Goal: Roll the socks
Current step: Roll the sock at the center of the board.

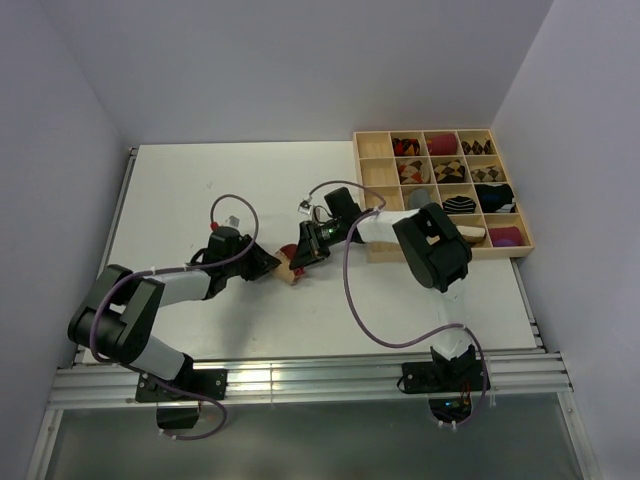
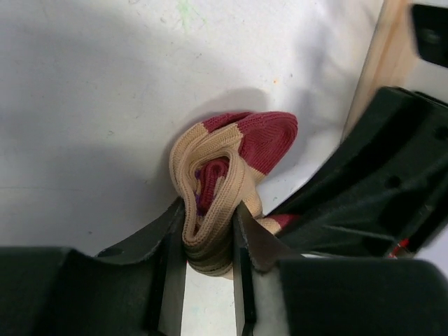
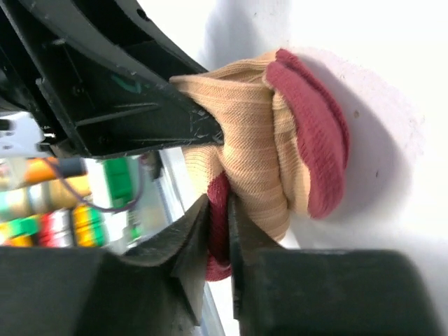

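Note:
A beige sock [image 1: 291, 271] with a dark-red toe lies bunched on the white table between my two grippers. In the left wrist view the sock [image 2: 241, 147] is folded over on itself, and my left gripper [image 2: 210, 227] is shut on its layered beige end. In the right wrist view the same sock [image 3: 280, 140] shows as a tight wad, with my right gripper [image 3: 218, 213] shut on a dark-red fold at its lower edge. The two grippers nearly touch: the left gripper [image 1: 270, 264] comes in from the left and the right gripper [image 1: 303, 256] from the right.
A wooden compartment tray [image 1: 425, 132] stands at the back right with several rolled sock bundles in it; its edge [image 2: 374, 63] shows in the left wrist view. Purple cables loop over both arms. The right arm's elbow [image 1: 432, 247] hangs over the tray's near edge.

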Available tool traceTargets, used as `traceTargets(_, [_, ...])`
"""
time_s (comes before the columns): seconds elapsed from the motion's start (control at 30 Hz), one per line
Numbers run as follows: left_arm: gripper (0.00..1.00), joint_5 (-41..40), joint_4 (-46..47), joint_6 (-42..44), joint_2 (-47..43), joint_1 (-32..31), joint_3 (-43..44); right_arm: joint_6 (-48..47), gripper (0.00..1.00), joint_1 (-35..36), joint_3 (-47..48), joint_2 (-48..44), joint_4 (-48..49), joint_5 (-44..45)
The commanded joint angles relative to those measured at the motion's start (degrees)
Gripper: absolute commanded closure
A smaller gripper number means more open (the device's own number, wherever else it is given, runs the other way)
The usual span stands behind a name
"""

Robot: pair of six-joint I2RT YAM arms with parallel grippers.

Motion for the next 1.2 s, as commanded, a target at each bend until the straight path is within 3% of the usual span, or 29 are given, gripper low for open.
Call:
traceTargets(0.0, [0.78,-6.2,-15.8,5.5,-0.2,0.0,3.4,-4.9,0.7,0.3,-3.4,-9.0,2.8,11.3])
traceTargets(0.1, [0.8,-8.2,-24.4,7.9,-0.1,0.0,7.6,-7.4,0.56,1.4,-7.4,-16.3,5.4,17.0])
traceTargets(0.23, [0.8,-10.6,-33.0,10.9,1.6,-0.2,13.4,-14.8,0.39,5.1,-12.0,-24.3,6.5,33.8])
traceTargets(0.4, [0.8,-10.5,-37.7,13.4,4.4,-0.5,18.7,-23.4,0.29,14.4,-16.0,-29.8,9.5,53.2])
traceTargets(0.7, [0.79,-8.4,-40.6,15.3,8.4,-0.5,22.8,-39.4,0.25,32.5,-17.2,-24.4,19.1,82.1])
traceTargets(0.9, [0.79,-6.8,-40.8,15.9,9.7,-0.5,24.1,-45.2,0.25,37.6,-14.7,-15.3,23.1,88.3])
traceTargets(1.17, [0.79,-5.6,-41.0,16.7,10.2,-0.5,24.4,-48.8,0.27,37.8,-12.0,-6.9,26.1,94.5])
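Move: The sock is bunched between the two grippers. Its middle lies about 2 cm left, 1 cm back and 2 cm below the right hand, whose fingers are just starting to open on the red end; from the left hand, which grips the rolled edge, it is some 3 cm right and 1 cm back. The sock box's middle stands roughly 33 cm right of the right hand and 17 cm ahead; the grey rolled sock in it is about 27 cm right and 16 cm ahead. Still pinching the rolled edge, the left gripper holds the sock, tilting its left side up some 20 degrees and easing about 2 cm forward and to the left. The right fingers let go of the red end and open wide; that hand rises about 7 cm, swings back and left, then descends to the sock's near side, wrist turned so the fingers point forward-left and down, open around the roll. ##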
